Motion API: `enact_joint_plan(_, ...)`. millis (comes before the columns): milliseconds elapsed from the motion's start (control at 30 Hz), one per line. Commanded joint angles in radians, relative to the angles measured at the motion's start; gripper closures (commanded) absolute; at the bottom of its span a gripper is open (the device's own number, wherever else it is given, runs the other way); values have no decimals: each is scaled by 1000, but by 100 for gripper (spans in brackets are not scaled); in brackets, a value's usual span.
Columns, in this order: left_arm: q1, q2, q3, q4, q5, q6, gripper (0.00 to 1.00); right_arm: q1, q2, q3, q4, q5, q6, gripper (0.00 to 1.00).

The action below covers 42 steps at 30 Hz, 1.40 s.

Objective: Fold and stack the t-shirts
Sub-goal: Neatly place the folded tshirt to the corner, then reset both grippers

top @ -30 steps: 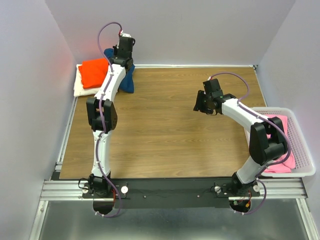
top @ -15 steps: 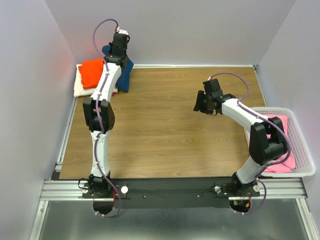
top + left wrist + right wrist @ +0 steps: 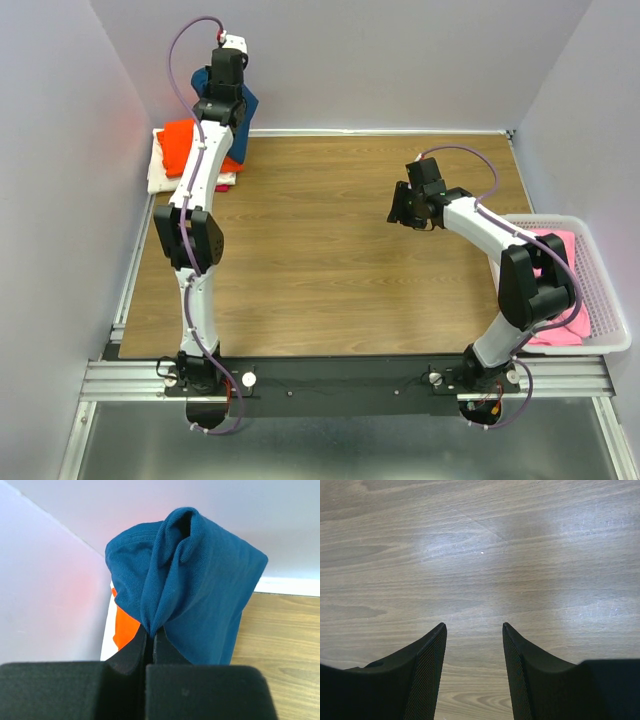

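The navy blue t-shirt (image 3: 200, 585) hangs bunched from my left gripper (image 3: 150, 630), whose jaws are shut on a pinch of its cloth. In the top view that gripper (image 3: 222, 85) is raised at the back left corner, with the navy t-shirt (image 3: 246, 108) hanging over the stack. The stack holds an orange t-shirt (image 3: 178, 140) on a cream-white one (image 3: 158, 175), with a strip of red (image 3: 228, 178) at its edge. My right gripper (image 3: 398, 212) hovers over bare wood right of centre, open and empty (image 3: 474, 626). A pink t-shirt (image 3: 562, 250) lies in the basket.
A white mesh basket (image 3: 605, 300) sits at the right table edge beside the right arm. The back wall and left wall stand close around the raised left gripper. The wooden tabletop (image 3: 320, 260) stretches between the two arms.
My left arm has lifted the navy t-shirt almost straight up near the wall. The right arm has not moved.
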Motion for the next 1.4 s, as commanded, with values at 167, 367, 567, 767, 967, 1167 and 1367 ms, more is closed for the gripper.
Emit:
enact_joint_plan(167, 49, -45, 0, 51, 44, 4, 100, 2, 2, 27, -27, -1, -14, 44)
enact_joint_plan(367, 115, 24, -11, 61, 103, -13, 100, 2, 22, 39, -27, -7, -17, 45)
enact_joint_plan(567, 227, 120, 61, -6, 67, -152, 49, 2, 27, 52, -33, -10, -23, 44)
enact_joint_plan(767, 258, 32, 23, 37, 130, -250, 2, 2, 5, 42, -36, -8, -18, 44)
enact_joint_plan(967, 258, -96, -120, 101, 233, -335, 2, 2, -32, 27, -36, 12, -12, 44)
enact_joint_plan(1167, 245, -215, -294, 141, 421, -490, 2, 2, -65, 27, -36, 34, 8, 44)
enact_joint_plan(1367, 115, -419, -526, 196, 463, -524, 2, 2, -119, 27, -35, 91, 23, 44)
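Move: The left hand still grips the folded blue t-shirt high over the far-left corner. The orange t-shirt on top of the stack lies about 6 cm ahead, 8 cm to its left and some 27 cm below; the white t-shirt under it is centred roughly 5 cm ahead, 9 cm left and 29 cm below the hand. From the idle right hand the orange t-shirt is about 28 cm ahead, 42 cm left and 6 cm lower. Leftward first, the left hand swings the blue t-shirt about 15 cm over the stack, dipping some 6 cm on the way as its fingers open wide and let go. Now empty, it turns back to the right, rises to its old height and draws back a little, rolling its left side down about 30 degrees. The right hand lifts slightly at the end, touching nothing. ##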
